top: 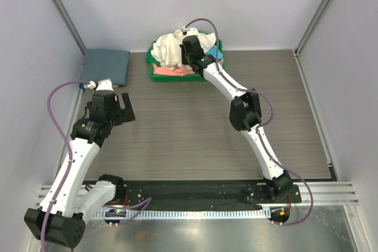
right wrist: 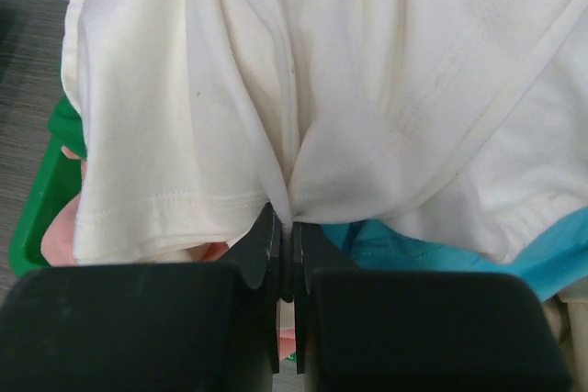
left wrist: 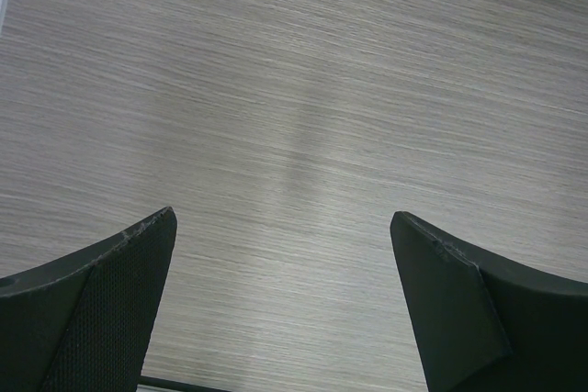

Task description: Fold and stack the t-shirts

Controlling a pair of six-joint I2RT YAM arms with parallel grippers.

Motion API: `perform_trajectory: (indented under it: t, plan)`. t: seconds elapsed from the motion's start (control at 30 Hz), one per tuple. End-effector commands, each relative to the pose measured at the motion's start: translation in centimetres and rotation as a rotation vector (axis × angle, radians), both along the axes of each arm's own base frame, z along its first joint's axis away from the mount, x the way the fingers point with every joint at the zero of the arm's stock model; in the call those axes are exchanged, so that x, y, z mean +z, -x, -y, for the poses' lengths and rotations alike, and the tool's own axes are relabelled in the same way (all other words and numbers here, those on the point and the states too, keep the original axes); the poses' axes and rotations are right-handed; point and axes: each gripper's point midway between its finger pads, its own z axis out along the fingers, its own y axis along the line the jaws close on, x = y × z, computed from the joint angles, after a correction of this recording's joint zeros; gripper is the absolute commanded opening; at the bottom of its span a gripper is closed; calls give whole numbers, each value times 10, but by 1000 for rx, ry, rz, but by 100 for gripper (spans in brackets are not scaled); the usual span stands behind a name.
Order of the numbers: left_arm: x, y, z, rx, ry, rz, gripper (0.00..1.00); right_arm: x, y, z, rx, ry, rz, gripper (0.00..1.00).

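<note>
A crumpled pile of t-shirts fills the green tray point(top: 156, 76) at the back of the table. On top lies the cream-white t-shirt point(top: 168, 48) point(right wrist: 184, 117), with turquoise point(right wrist: 432, 245) and pink point(top: 177, 71) cloth beneath it. My right gripper point(top: 190, 44) point(right wrist: 286, 227) is down in the pile and shut on a pinched fold of the cream-white t-shirt. A slate-blue t-shirt point(top: 106, 66) lies folded at the back left. My left gripper point(top: 123, 105) point(left wrist: 283, 231) hovers open over bare table near it, with nothing between its fingers.
Grey walls with metal posts close in the table on both sides. The wood-grain tabletop point(top: 177, 128) stretches between the two arms, ending in a black strip and metal rail at the near edge.
</note>
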Motion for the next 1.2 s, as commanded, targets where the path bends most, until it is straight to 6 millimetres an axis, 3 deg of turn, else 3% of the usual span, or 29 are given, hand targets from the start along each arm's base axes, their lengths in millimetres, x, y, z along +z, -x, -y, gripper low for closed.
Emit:
perform_trajectory:
  t: [0.0,0.03,0.07,0.13,0.17,0.23,0.27,0.37,0.4,0.47,0.5,0.57,0.6,0.63,0.67,0.7,0.73,0.77,0.8,0.83,0.87,0.97,1.07,1.17]
  plan:
    - [4,-3,1,-5,5,10,100,105,8,-17,19,-53,220,1]
    - [4,-4,1,-5,5,10,100,117,17,-26,39,-49,238,1]
    - [4,-3,0,-2,3,8,100,146,27,-27,46,-64,279,1]
    - [2,-4,0,1,3,2,100,180,46,-39,82,-71,333,1]
    - [3,-3,0,1,1,4,100,222,62,-37,90,-102,389,1]
    - [2,-4,0,1,0,1,100,259,81,-33,95,-112,446,1]
    - [2,-4,0,1,0,-1,100,295,102,-31,105,-148,492,1]
    - [0,-4,0,4,-1,-9,100,331,137,-24,111,-197,517,1]
    - [-1,-4,-1,4,-3,-11,100,348,156,-11,108,-221,524,1]
    - [0,-4,-1,6,-4,-10,100,355,176,-1,100,-254,509,1]
    - [-1,-4,-1,8,-4,-13,100,346,192,7,92,-253,486,1]
    - [0,-3,-2,10,-5,-7,100,334,204,30,4,-280,452,1]
    - [0,-3,-2,13,-6,-8,100,283,204,35,-31,-238,377,1]
    - [0,-3,-2,15,-4,-7,100,298,226,63,-73,-293,399,1]
    - [1,-2,-2,15,-3,-3,100,281,234,72,-88,-301,376,1]
    - [0,-2,-3,15,-6,-6,100,223,243,81,-117,-289,285,1]
    - [1,-3,-2,15,-4,-4,100,221,260,96,-119,-322,279,44]
    - [1,-3,-2,15,-4,-4,100,201,268,103,-120,-312,243,68]
    - [0,-3,-2,15,-4,-7,100,154,279,112,-146,-277,145,81]
    - [1,-3,-2,13,-5,-7,100,138,287,119,-164,-263,111,96]
    - [0,-3,-1,10,-3,-8,100,115,299,141,-212,-221,80,98]
    - [0,-3,0,3,2,-9,100,106,310,173,-303,-194,101,100]
    - [1,-3,0,2,2,-7,100,104,310,181,-319,-140,105,100]
    - [2,-2,0,4,3,-3,100,101,296,146,-219,-103,61,100]
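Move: The right fingers already pinch the white t-shirt at the basket. The bare table it is headed for lies in front of the basket, around 23 cm back, 1 cm to the right and 14 cm below. The blue t-shirt is some 10 cm to the hand's right and 1 cm farther out; the salmon t-shirt 6 cm back and 5 cm left, slightly lower. From the left hand, that patch lies roughly 10 cm ahead, 24 cm right and 18 cm down. Keeping its pinch on the white t-shirt, the right hand sweeps it out of the basket, up about 30 cm while drawing back over the table, first a little left, then right, fingers tilting upward. Near the top the fingers open wide and let go; the empty hand drops some 25 cm, still going back and right, tipping down again, away from the basket. ##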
